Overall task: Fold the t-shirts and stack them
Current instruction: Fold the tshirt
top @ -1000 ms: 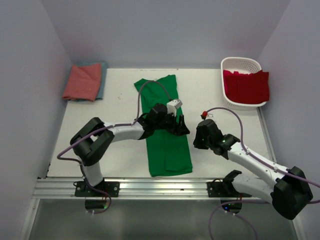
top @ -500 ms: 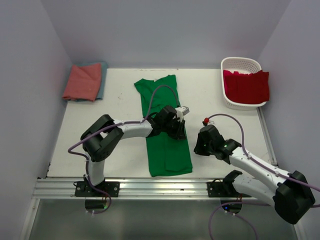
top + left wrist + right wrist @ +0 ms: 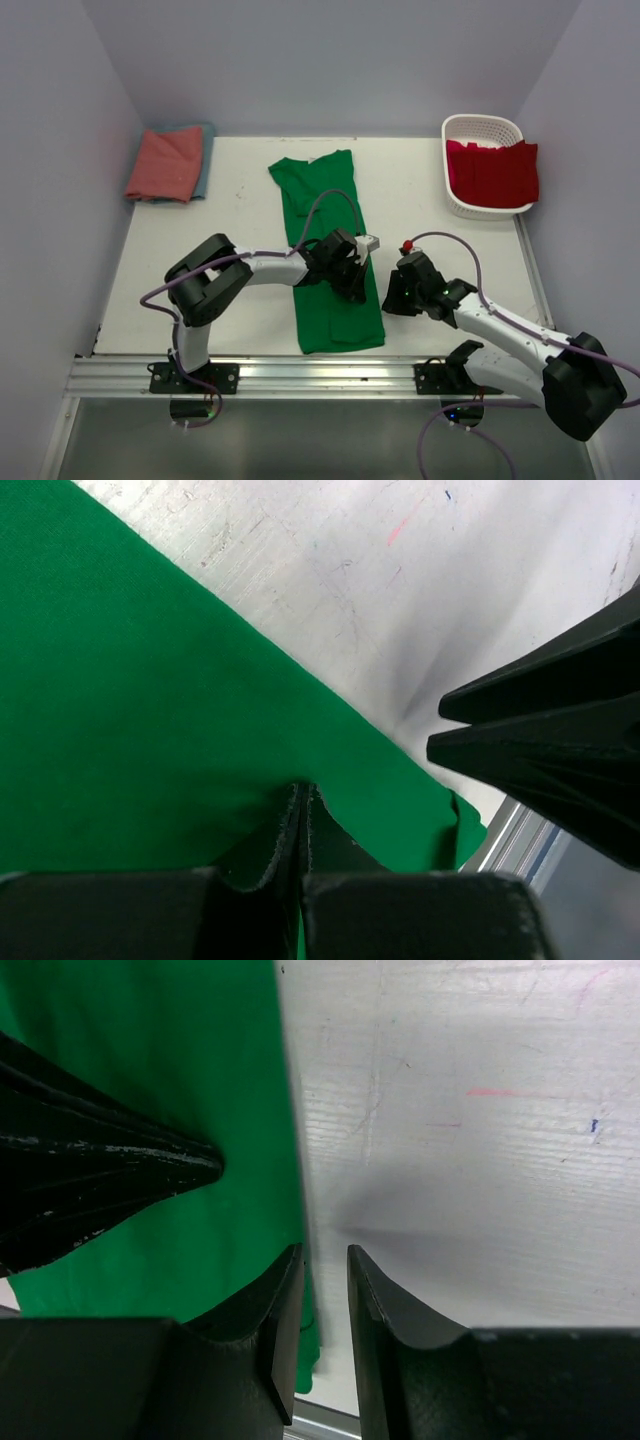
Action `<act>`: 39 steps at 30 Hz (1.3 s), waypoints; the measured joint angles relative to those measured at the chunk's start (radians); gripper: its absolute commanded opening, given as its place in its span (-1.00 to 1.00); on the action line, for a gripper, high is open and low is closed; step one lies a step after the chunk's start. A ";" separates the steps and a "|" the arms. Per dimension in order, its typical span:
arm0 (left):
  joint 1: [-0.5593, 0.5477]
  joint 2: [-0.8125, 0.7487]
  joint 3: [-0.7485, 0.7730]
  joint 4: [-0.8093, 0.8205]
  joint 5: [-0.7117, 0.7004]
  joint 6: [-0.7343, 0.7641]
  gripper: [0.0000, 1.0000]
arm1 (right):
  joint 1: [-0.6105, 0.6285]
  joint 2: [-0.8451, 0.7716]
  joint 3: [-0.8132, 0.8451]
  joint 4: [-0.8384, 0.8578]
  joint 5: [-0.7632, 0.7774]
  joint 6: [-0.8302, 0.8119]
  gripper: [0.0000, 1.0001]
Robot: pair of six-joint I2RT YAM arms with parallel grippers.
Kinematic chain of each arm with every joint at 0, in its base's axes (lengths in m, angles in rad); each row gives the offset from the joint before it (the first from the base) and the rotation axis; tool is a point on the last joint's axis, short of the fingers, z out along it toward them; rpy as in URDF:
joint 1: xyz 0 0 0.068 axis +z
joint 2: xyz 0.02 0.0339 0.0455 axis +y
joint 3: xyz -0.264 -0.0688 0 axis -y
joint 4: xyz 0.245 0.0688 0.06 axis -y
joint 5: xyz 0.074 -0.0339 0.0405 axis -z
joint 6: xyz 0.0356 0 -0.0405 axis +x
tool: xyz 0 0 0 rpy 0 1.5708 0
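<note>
The green t-shirt (image 3: 325,200) lies flat as a long strip down the middle of the table. My left gripper (image 3: 355,285) is shut on the green t-shirt (image 3: 150,680) just inside its right edge, its tips (image 3: 303,790) pinching a small pucker of cloth. My right gripper (image 3: 388,297) sits low beside it, slightly open (image 3: 322,1252). It straddles the shirt's right edge, one finger over the green t-shirt (image 3: 150,1060) and the other over bare table. A red t-shirt (image 3: 495,172) hangs over the basket. A salmon-pink t-shirt (image 3: 165,163) lies folded on a teal-blue one (image 3: 207,160) at the back left.
The white lattice basket (image 3: 480,125) stands at the back right corner. An aluminium rail (image 3: 300,375) runs along the table's near edge, close to the shirt's bottom hem. Grey walls close in the table (image 3: 200,250) on three sides.
My left gripper moved toward the near edge along the shirt's right side, came down and shut on the cloth. The right gripper came down at the shirt's edge and opened a little.
</note>
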 measured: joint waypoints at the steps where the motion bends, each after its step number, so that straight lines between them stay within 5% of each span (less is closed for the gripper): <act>1: 0.000 0.001 -0.002 0.006 0.002 -0.003 -1.00 | 0.000 0.000 -0.006 0.005 -0.010 0.002 -0.42; 12: 0.023 0.031 -0.011 0.101 0.045 -0.035 -1.00 | 0.000 -0.007 -0.117 0.146 -0.108 0.056 -0.88; 22: 0.095 0.051 -0.027 0.165 0.103 -0.057 -1.00 | 0.031 -0.029 -0.141 0.189 -0.132 0.093 -0.89; 39: 0.213 0.117 0.049 0.189 0.132 -0.068 -1.00 | 0.073 -0.182 -0.170 -0.027 -0.139 0.150 -0.88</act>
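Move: Beside the green t-shirt's right edge, the right hand has that edge some 2 cm to its left, level with it and about 2 cm below; the near right hem corner lies 8 cm back and 1 cm left, the metal rail 12 cm straight back. The left hand's shut fingertips are already down on the shirt, the right edge about 5 cm to their right and level, the same corner roughly 11 cm back and 6 cm right. Dragging the t-shirt forward with its shut fingertips kept down on the cloth, the left hand starts slowly, then speeds up, about 9 cm in all, turning some 10 degrees counter-clockwise. Meanwhile the right hand sinks about 2 cm beside the shirt's edge, closes its slightly open fingers, rises a little, then draws back, about 6 cm overall, and sinks again, ending with empty fingers near the rail. ##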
